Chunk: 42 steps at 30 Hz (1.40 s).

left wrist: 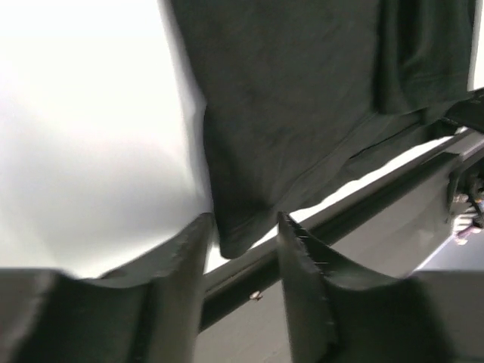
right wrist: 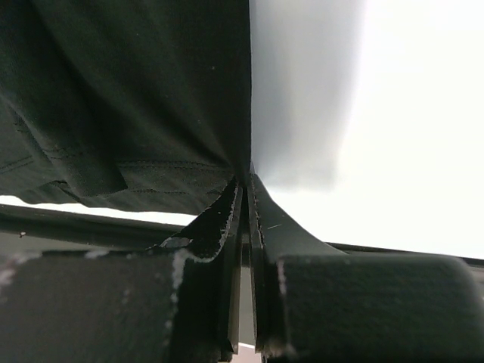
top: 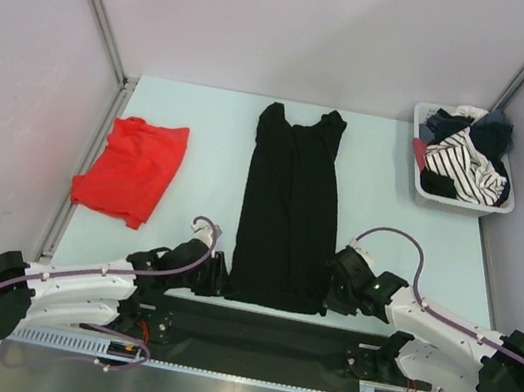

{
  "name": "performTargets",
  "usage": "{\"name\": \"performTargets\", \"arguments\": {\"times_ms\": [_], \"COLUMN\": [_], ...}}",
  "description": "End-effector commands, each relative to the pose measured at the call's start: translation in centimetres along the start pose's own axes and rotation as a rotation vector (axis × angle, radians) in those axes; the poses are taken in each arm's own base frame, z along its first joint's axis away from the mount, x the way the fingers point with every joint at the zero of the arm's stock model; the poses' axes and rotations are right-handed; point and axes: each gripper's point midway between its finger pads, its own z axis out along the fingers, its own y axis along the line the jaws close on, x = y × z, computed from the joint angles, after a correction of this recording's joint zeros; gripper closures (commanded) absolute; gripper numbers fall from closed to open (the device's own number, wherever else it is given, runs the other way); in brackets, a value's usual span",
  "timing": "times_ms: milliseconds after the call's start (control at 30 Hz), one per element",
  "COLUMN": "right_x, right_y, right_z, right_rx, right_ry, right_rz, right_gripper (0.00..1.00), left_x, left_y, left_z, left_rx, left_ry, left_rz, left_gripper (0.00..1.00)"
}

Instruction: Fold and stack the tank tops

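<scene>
The black tank top (top: 285,210) lies flat and lengthwise in the middle of the table, straps at the far end. The red tank top (top: 132,168) sits folded at the left. My left gripper (top: 220,277) is at the black top's near left corner. In the left wrist view its jaws (left wrist: 243,221) stand open, with the hem corner of the black top (left wrist: 287,113) just between the tips. My right gripper (top: 333,282) is at the near right corner. In the right wrist view it (right wrist: 247,180) is shut on the edge of the black top (right wrist: 128,91).
A white basket (top: 464,204) holding several garments, one of them striped, stands at the far right corner. A black rail (top: 259,328) runs along the near edge between the arm bases. Grey walls close in the pale table (top: 211,136) on three sides.
</scene>
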Motion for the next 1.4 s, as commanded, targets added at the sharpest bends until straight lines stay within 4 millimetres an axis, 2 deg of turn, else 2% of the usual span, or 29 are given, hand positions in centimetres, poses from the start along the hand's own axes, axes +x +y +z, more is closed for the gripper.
{"name": "performTargets", "arguments": {"times_ms": [0,33,67,167,200,267,300,367,500,567,600,667,800,933,967,1067,1100,1167,1200,1233,1300,1367], "right_x": [0.2,0.2,0.1,-0.5,-0.7,-1.1,-1.7,-2.4,-4.3,-5.8,-6.3,-7.6,-9.3,-11.6,-12.7,-14.5,-15.8,-17.3,-17.9,-19.4,-21.0,-23.3], "right_y": [-1.1,-1.0,-0.9,-0.4,-0.1,-0.1,0.5,0.6,1.9,3.1,3.6,4.5,5.5,6.7,6.9,7.4,7.3,7.8,7.9,8.3,8.5,8.6], "right_z": [-0.2,-0.3,-0.3,-0.6,-0.8,-1.3,-1.8,-2.5,-4.2,-5.3,-5.6,-6.0,-5.8,-6.0,-6.1,-6.3,-6.3,-6.3,-6.3,-6.1,-5.9,-5.2], "right_rx": [0.055,0.048,0.046,0.036,0.03,0.041,0.029,0.039,0.004,-0.028,-0.039,-0.062,-0.071,-0.103,-0.106,-0.13,-0.12,-0.136,-0.139,-0.148,-0.146,-0.136], "right_ry": [0.008,0.008,0.005,-0.01,-0.015,-0.025,-0.038,-0.058,-0.122,-0.158,-0.168,-0.183,-0.188,-0.223,-0.236,-0.256,-0.267,-0.277,-0.281,-0.291,-0.303,-0.306], "right_rz": [-0.037,-0.04,-0.044,-0.053,-0.057,-0.071,-0.076,-0.088,-0.114,-0.129,-0.131,-0.152,-0.17,-0.168,-0.163,-0.156,-0.155,-0.149,-0.156,-0.144,-0.137,-0.118], "right_gripper": [0.93,0.93,0.93,0.93,0.94,0.94,0.94,0.94,0.94,0.93,0.92,0.91,0.91,0.91,0.91,0.91,0.92,0.92,0.92,0.92,0.92,0.93], "left_x": [3.8,3.8,3.8,3.4,2.7,1.9,1.0,0.2,-1.9,-2.7,-3.5,-4.2,-6.6,-9.6,-10.1,-12.7,-14.0,-15.5,-16.9,-17.7,-20.0,-21.4], "left_y": [6.6,6.7,6.8,6.5,5.8,6.0,5.1,4.2,1.4,1.3,0.4,-0.1,-2.3,-3.1,-3.3,-3.9,-4.7,-4.4,-5.2,-4.4,-5.1,-4.1], "left_z": [-0.8,-0.7,-0.6,-0.4,-0.4,-1.0,-1.1,-1.6,-2.5,-2.7,-2.8,-2.7,-2.5,-2.7,-2.7,-2.9,-3.2,-2.7,-3.0,-2.3,-2.1,-1.0], "left_rx": [-0.235,-0.233,-0.235,-0.233,-0.228,-0.274,-0.266,-0.241,-0.184,-0.206,-0.193,-0.192,-0.146,-0.152,-0.149,-0.151,-0.142,-0.167,-0.158,-0.186,-0.18,-0.2], "left_ry": [0.105,0.102,0.1,0.093,0.078,0.069,0.046,0.029,-0.024,-0.033,-0.047,-0.05,-0.084,-0.131,-0.138,-0.172,-0.193,-0.201,-0.224,-0.21,-0.238,-0.218], "left_rz": [-0.004,-0.004,-0.007,0.017,0.034,0.068,0.075,0.089,0.102,0.12,0.133,0.134,0.144,0.157,0.158,0.166,0.169,0.18,0.183,0.182,0.184,0.159], "left_gripper": [0.6,0.67,0.82,1.0,1.0,1.0,1.0,1.0,1.0,1.0,1.0,1.0,1.0,1.0,1.0,1.0,1.0,1.0,1.0,1.0,1.0,1.0]}}
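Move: The left hand, still open, has the left hem corner of the black tank top just below its fingertips, about 1 cm to its right and 2 cm down. The right hand already pinches the right hem corner; the left corner lies roughly 22 cm to its left. It will carry the hem towards the shoulder end, about 50 cm ahead and 16 cm to its left. The folded red top lies some 24 cm ahead and 31 cm left of the left hand. The left fingers shut on the hem's left corner after sinking about 1 cm, while the right hand keeps its pinch on the other corner. The left hand draws a couple of centimetres left, then both carry the hem forward over the tank top towards its shoulder end, some 16 cm out and 10 to 12 cm up, fingertips tilting forward by 10 to 15 degrees. ##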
